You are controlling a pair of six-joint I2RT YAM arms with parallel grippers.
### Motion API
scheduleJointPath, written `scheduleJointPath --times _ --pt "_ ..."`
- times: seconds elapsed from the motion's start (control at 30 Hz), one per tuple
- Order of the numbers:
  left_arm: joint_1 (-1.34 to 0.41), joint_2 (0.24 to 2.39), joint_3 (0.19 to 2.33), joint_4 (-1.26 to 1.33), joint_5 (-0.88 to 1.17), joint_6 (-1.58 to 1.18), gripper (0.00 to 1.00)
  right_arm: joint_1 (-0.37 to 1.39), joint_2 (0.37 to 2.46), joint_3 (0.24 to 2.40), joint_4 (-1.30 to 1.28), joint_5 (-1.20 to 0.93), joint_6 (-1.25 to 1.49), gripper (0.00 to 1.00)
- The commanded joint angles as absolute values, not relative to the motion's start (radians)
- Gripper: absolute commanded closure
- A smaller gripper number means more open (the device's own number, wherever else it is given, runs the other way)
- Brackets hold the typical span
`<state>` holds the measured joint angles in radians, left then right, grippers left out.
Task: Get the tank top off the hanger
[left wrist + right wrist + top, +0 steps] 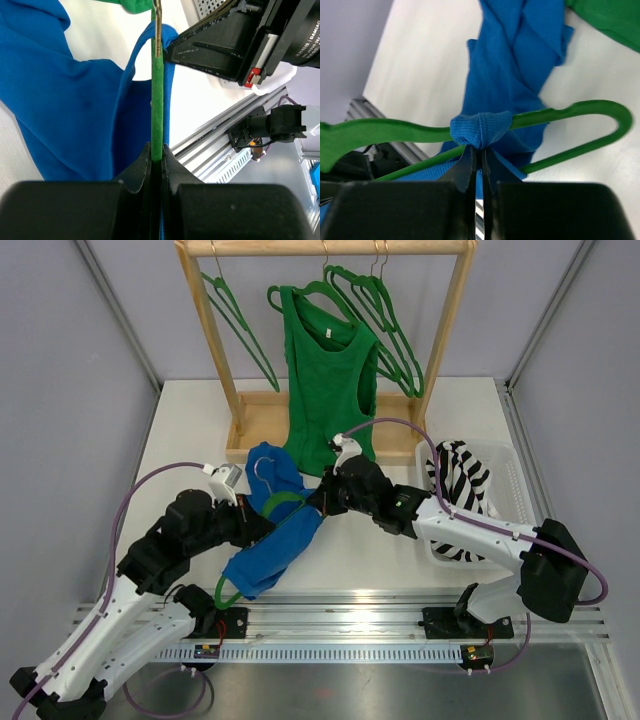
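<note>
A blue tank top (268,540) lies crumpled on the white table, still threaded on a green hanger (283,502). My left gripper (262,525) is shut on the hanger's green bar (157,100), which runs straight up from between the jaws (157,155) beside the blue cloth (75,110). My right gripper (322,502) is shut on the tank top's strap (480,129), pinching a bunched fold where it wraps over the hanger's arm (570,112). More of the tank top (515,60) trails away beyond that fold. The two grippers are close together over the garment.
A wooden rack (215,340) stands at the back with a green tank top (328,380) and several empty green hangers (385,320). A white basket (505,475) holding a striped garment (462,480) sits at the right. A metal rail (350,615) runs along the near edge.
</note>
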<state>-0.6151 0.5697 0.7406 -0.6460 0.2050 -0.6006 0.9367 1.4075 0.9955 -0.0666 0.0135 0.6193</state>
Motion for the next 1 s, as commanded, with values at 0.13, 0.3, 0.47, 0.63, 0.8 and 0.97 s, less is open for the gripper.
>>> scheduleJointPath --times 0.13,0.3,0.47,0.63,0.8,0.97 --pt "-0.621 0.549 0.813 -0.658 0.193 -0.549 1.0 0.907 1.376 1.017 -0.162 0.221 0.549 1.0" --pt "-0.621 0.548 0.805 -0.666 0.32 -0.493 1.0 0.807 1.407 1.016 -0.233 0.265 0.571 1.0" --pt "-0.621 0.534 0.813 -0.699 0.409 -0.442 1.0 0.689 1.454 1.009 -0.281 0.267 0.584 1.0" --pt "-0.621 0.506 0.844 -0.732 0.359 -0.417 1.0 0.631 1.502 1.002 -0.287 0.146 0.578 1.0" --pt "-0.621 0.404 0.853 -0.66 0.301 -0.433 1.0 0.621 1.516 0.951 -0.239 0.042 0.597 1.0" --pt "-0.621 0.315 0.818 -0.45 0.244 -0.477 1.0 0.617 1.429 0.826 -0.011 -0.294 0.621 1.0"
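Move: The right hand, already pinching the blue tank top's strap on the hanger, has the hanger's free end about 4 cm ahead and 4 cm to its right at its own height. From it, the gold hook is some 7 cm ahead and 14 cm left, and the green tank top's hem about 10 cm ahead, 4 cm right and 6 cm lower. From the left hand, which holds the hanger, the free end is roughly 11 cm ahead and 17 cm right. Right hand drags the pinched strap about 13 cm right-forward, then down and back; left lifts the hanger. ##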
